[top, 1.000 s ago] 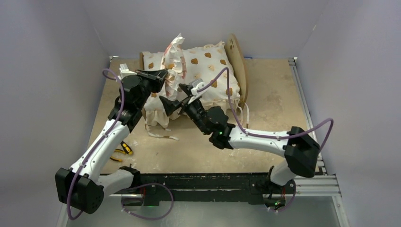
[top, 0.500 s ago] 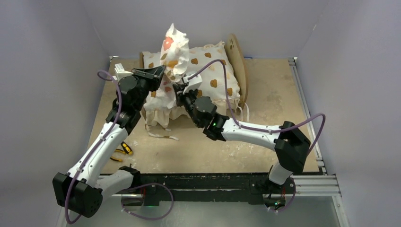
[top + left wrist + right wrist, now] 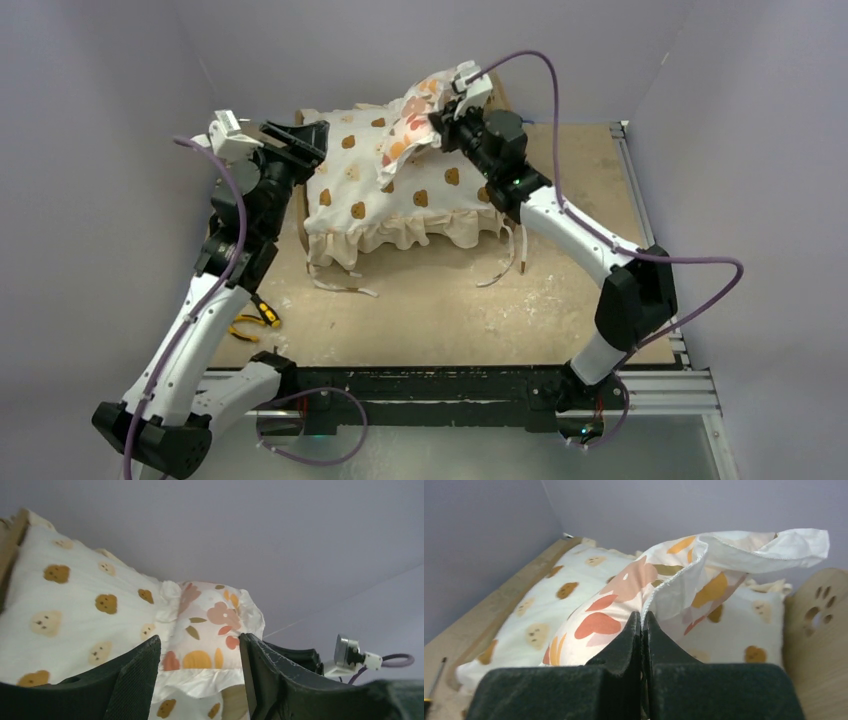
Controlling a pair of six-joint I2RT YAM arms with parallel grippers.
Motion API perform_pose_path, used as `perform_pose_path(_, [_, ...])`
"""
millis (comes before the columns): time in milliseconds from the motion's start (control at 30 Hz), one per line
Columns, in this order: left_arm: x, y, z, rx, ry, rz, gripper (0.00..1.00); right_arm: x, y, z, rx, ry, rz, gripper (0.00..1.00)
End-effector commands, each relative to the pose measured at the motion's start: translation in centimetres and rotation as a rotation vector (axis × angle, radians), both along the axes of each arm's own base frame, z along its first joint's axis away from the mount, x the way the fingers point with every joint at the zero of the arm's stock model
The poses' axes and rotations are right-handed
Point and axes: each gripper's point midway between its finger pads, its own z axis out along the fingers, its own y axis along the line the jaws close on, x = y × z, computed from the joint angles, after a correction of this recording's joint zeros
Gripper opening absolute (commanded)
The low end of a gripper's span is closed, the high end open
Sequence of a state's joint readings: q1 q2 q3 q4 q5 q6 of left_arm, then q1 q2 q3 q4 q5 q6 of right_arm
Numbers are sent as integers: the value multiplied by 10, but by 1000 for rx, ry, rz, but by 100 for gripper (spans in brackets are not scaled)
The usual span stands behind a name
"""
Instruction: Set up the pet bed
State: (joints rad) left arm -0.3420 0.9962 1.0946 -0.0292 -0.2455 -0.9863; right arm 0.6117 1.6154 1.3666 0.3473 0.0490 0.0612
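A large cream bear-print cushion (image 3: 400, 190) covers the pet bed. Of the bed, the wooden headboard (image 3: 819, 630) with its paw-print cutout shows in the right wrist view. The small floral pillow (image 3: 405, 135) hangs over the cushion's far right end, near the headboard. My right gripper (image 3: 440, 125) is shut on the ruffled edge of the floral pillow (image 3: 609, 615), the right gripper (image 3: 642, 614) pinching the fabric between closed jaws. My left gripper (image 3: 290, 145) stands open off the cushion's left end, holding nothing. The left gripper (image 3: 200, 639) frames the floral pillow (image 3: 210, 630) from a distance.
Yellow-handled pliers (image 3: 262, 318) lie on the table by the left arm. Loose fabric ties (image 3: 340, 282) trail from the cushion's near edge. A metal rail (image 3: 640, 200) runs along the table's right side. Walls close in on three sides.
The left gripper let go of the floral pillow, opened and drew back to the left. The right gripper shut on the pillow and carried it up and right toward the headboard.
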Motion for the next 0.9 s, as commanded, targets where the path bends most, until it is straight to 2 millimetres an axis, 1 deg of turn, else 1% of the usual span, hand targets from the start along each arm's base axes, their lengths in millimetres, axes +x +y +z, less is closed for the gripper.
perform_pose_path(0, [-30, 39, 19, 301, -47, 127, 59, 26, -10, -7, -150, 8, 120, 0])
perform_pose_path(100, [-48, 58, 18, 401, -44, 185, 60, 45, -33, -15, -187, 32, 56, 0])
perform_pose_path(233, [-66, 80, 3, 513, -14, 252, 61, 54, -62, -33, -198, 63, -1, 0])
perform_pose_path(300, [-72, 84, -4, 547, -16, 257, 61, 59, -75, -48, -226, 94, -28, 0])
perform_pose_path(367, [-75, 85, -12, 574, -13, 252, 61, 66, -91, -61, -264, 126, -92, 1])
perform_pose_path(400, [-76, 86, -16, 588, -8, 252, 61, 69, -100, -66, -281, 141, -134, 3])
perform_pose_path(467, [-75, 88, -26, 613, 19, 256, 61, 71, -115, -68, -304, 156, -204, 12])
perform_pose_path(500, [-74, 89, -30, 626, 34, 259, 61, 71, -122, -66, -310, 160, -239, 17])
perform_pose_path(567, [-73, 91, -37, 647, 61, 265, 61, 68, -136, -56, -310, 162, -313, 24])
perform_pose_path(633, [-72, 94, -42, 660, 80, 272, 61, 66, -157, -38, -305, 144, -426, 31])
perform_pose_path(667, [-72, 94, -44, 664, 84, 273, 61, 63, -163, -29, -301, 134, -458, 38])
perform_pose_path(700, [-72, 95, -46, 668, 88, 275, 61, 60, -165, -20, -288, 126, -472, 43])
perform_pose_path(767, [-72, 95, -49, 676, 94, 276, 61, 51, -173, -11, -272, 133, -517, 51])
perform_pose_path(867, [-73, 99, -55, 693, 111, 289, 61, 35, -175, 10, -244, 107, -556, 57])
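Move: The flower pillow hangs pinched in my right hand. The place it is going, the headboard end of the bear-print cushion, is about 7 cm ahead, 4 cm to the right and 13 cm below that hand. The headboard's middle is some 15 cm right and 4 cm ahead, 12 cm down; the cushion's middle is level fore-and-aft, 5 cm left and 20 cm down. From my empty left hand, the pillow's place lies about 15 cm ahead, 23 cm right, 18 cm lower. With my right hand I carry the pinched pillow about 6 cm forward, then down and to the right towards the headboard, some 15 cm rightward in all. On the way I open the fingers about halfway and let go, turning the wrist clockwise and rising slightly at the end. My already open left hand backs off to the left, rises a little, then sinks, rolling its left side up some 35 degrees. ##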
